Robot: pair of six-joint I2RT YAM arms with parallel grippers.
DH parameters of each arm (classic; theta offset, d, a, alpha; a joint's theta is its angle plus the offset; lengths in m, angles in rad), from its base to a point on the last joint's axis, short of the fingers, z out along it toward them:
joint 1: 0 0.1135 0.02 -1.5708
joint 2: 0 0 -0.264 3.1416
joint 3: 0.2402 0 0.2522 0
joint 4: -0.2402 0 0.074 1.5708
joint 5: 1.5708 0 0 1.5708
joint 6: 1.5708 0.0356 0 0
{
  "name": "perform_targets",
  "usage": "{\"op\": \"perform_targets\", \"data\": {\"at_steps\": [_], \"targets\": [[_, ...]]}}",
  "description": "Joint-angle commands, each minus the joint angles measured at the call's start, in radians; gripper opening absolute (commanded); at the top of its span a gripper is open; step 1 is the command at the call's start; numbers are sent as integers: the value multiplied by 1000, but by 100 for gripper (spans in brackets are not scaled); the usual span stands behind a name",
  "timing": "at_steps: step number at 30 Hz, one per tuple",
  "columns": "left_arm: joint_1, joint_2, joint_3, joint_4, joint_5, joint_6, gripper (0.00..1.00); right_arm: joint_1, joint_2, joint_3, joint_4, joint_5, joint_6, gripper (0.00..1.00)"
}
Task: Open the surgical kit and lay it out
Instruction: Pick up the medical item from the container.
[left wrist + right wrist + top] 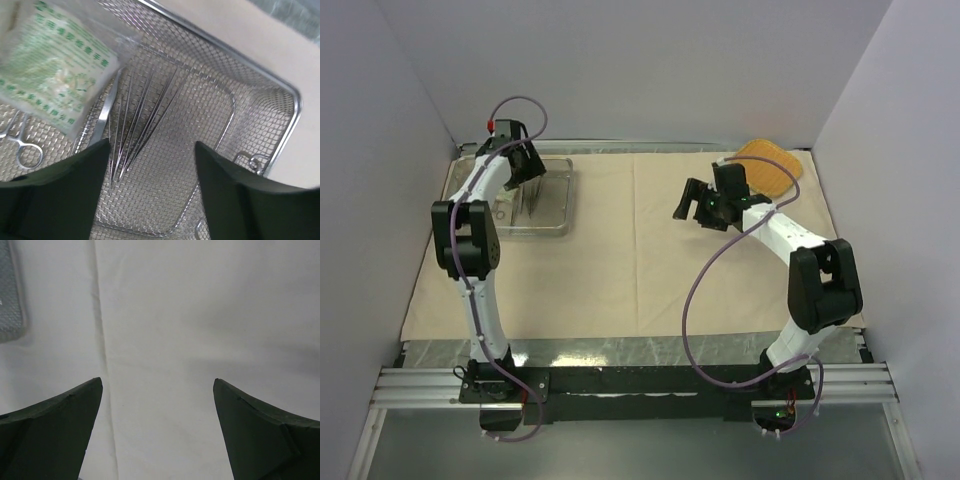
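The beige wrapping cloth lies spread flat over the table. On its far left stands the steel wire-mesh tray. My left gripper hangs over the tray, pointing down into it. In the left wrist view the left gripper is open above the tray's mesh floor. Thin tweezers lie just by its left finger. A green-white packet and ring-handled forceps lie further left. My right gripper is open over bare cloth, nothing between its fingers.
An orange woven pad lies at the cloth's far right corner, behind the right arm. A grey textured edge shows at the left of the right wrist view. White walls enclose the table on three sides.
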Motion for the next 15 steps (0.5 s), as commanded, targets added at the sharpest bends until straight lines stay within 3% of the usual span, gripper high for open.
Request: {"op": "perform_targets", "data": {"at_steps": [1, 5, 15], "targets": [[-2, 47, 87, -37, 72, 47, 65, -2, -63, -38, 36, -5, -3, 100], [-4, 88, 124, -31, 67, 73, 47, -2, -66, -53, 32, -15, -6, 100], [-25, 171, 177, -26, 29, 165, 38, -2, -60, -70, 19, -31, -13, 100]]}}
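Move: The thin metal instruments, the medical item gone for, lie in the wire container almost under the left hand, about 1 cm ahead and 7 cm below. At the same depth, a curved steel handle lies some 4 cm left of the hand and level with it, the nearer gauze packet about 9 cm left and 1 cm ahead, and the scissors roughly 10 cm left and 5 cm back. From the right hand, the instruments lie about 42 cm left, 14 cm ahead and 8 cm below. The row of thin instruments is approached from above: the left hand sinks about 3.5 cm towards them, quickly at first, then more slowly while easing some 2 cm forward. Its fingers narrow from mostly open to well under half over the right-hand rods, with the wrist turning slightly clockwise. The right hand, still open and empty, settles a little back and down over the cloth. ##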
